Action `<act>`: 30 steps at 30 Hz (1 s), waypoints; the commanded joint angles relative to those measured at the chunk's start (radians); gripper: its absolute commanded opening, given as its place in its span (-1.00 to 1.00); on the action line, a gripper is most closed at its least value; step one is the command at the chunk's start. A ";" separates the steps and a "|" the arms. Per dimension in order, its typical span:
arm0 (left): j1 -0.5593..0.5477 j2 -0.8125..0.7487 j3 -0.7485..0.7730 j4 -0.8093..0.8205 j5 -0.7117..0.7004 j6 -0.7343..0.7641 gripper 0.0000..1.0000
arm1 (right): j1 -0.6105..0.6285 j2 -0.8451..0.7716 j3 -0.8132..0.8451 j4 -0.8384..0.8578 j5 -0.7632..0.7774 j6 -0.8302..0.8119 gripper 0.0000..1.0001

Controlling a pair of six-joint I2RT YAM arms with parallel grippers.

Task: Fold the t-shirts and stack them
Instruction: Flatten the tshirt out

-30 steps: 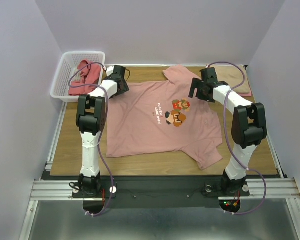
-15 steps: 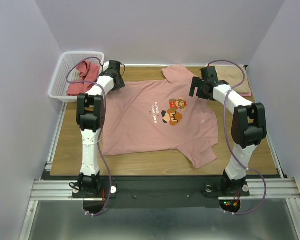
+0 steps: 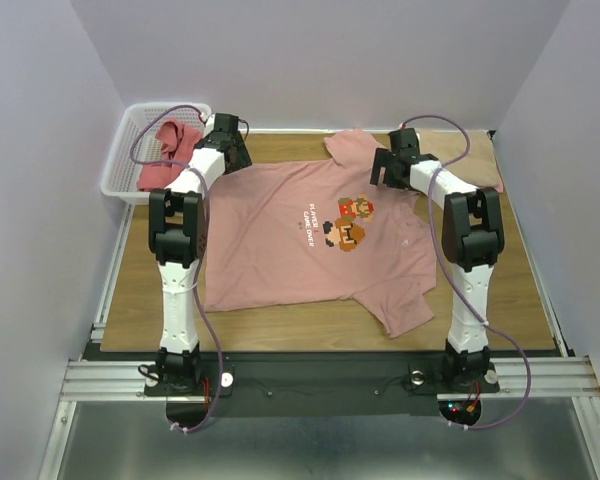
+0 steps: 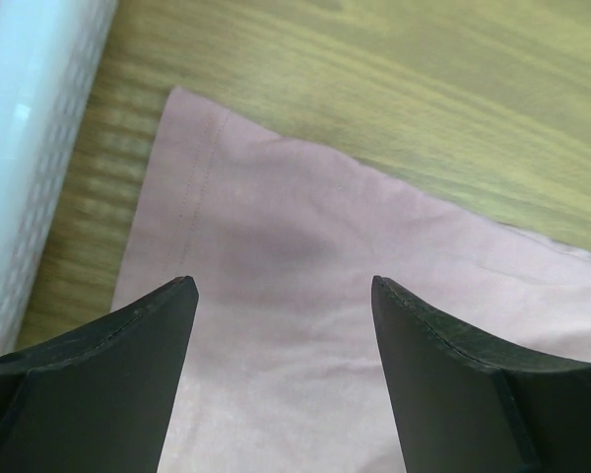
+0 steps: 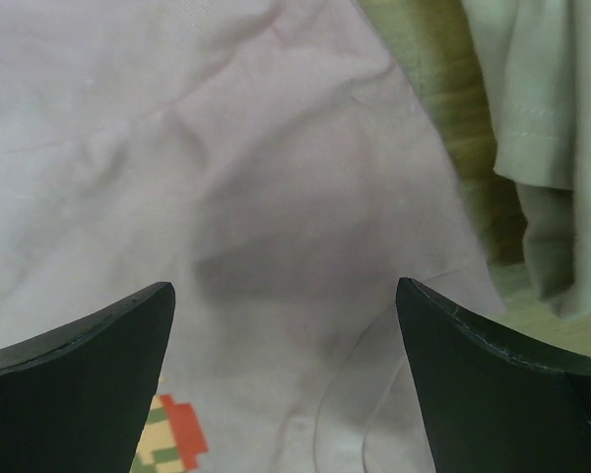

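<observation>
A dusty pink t-shirt (image 3: 290, 235) with a pixel-game print (image 3: 348, 222) lies spread flat on the wooden table. My left gripper (image 3: 232, 152) hovers open over its far left corner (image 4: 305, 296), with nothing between the fingers (image 4: 128, 374). My right gripper (image 3: 388, 166) stands open over the shirt's far right part (image 5: 236, 158), close to the print (image 5: 172, 434). A tan t-shirt (image 3: 472, 155) lies at the back right, and its hem (image 5: 542, 128) shows beside my right gripper (image 5: 286, 288). A coral-red t-shirt (image 3: 170, 152) hangs in the basket.
The white lattice basket (image 3: 115, 160) stands at the back left, its wall (image 4: 30, 148) close to my left gripper (image 4: 284, 286). Bare wood (image 3: 140, 290) shows left of the pink shirt and along the near edge. Purple walls close in on three sides.
The pink shirt has slid very slightly left on the table. My left gripper moved back toward the basket. My right gripper moved back and slightly left, its arm now straighter.
</observation>
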 commanded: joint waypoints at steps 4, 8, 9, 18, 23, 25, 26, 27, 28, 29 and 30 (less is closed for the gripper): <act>-0.016 -0.114 -0.040 0.058 0.007 0.015 0.66 | -0.006 0.103 0.075 0.026 0.045 -0.001 1.00; -0.017 -0.106 -0.042 0.064 0.024 0.011 0.67 | -0.019 0.153 0.091 0.032 0.013 0.022 1.00; -0.022 -0.103 -0.043 0.070 0.025 0.011 0.66 | -0.022 0.163 0.107 0.033 0.013 0.018 1.00; -0.028 -0.083 -0.043 0.081 0.002 0.017 0.66 | -0.025 0.178 0.158 0.038 -0.055 -0.097 1.00; -0.040 -0.120 -0.057 0.073 0.013 0.002 0.66 | -0.022 0.076 0.089 0.038 -0.161 -0.103 1.00; -0.055 -0.180 -0.088 0.067 -0.005 -0.003 0.66 | -0.016 0.025 0.057 0.038 -0.173 -0.100 1.00; -0.065 -0.203 -0.105 0.061 -0.036 -0.005 0.67 | -0.013 -0.031 0.045 0.038 -0.173 -0.100 1.00; -0.083 -0.264 -0.143 0.042 -0.071 -0.023 0.67 | -0.002 -0.093 0.014 0.038 -0.162 -0.091 1.00; -0.092 -0.299 -0.170 0.033 -0.071 -0.038 0.67 | 0.003 -0.093 -0.001 0.038 -0.156 -0.091 1.00; -0.100 -0.339 -0.206 0.027 -0.099 -0.058 0.68 | 0.009 -0.168 -0.026 0.038 -0.152 -0.071 1.00; -0.106 -0.385 -0.252 0.024 -0.103 -0.083 0.68 | 0.016 -0.203 -0.053 0.038 -0.139 -0.048 1.00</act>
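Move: Directly beneath the right hand, roughly 3 cm down, lies the t-shirt's upper chest. From that hand the print's middle is about 12 cm left and 8 cm back, the far sleeve 10 cm left and 12 cm ahead, and the tan folded stack some 20 cm right and 8 cm ahead. The left hand has the shirt's far hem corner about 5 cm ahead, 8 cm left and 5 cm below, the basket about 25 cm left and 4 cm ahead. Pressing its wide-open fingers down onto the upper chest, the right hand sinks about 2.5 cm, pushes the cloth forward some 4.5 cm, then backs off as far, rising and turning slightly counter-clockwise. The left hand, already open and lifting by the hem corner, rises about 3 cm, drifts a little right, then draws back 3 cm. ##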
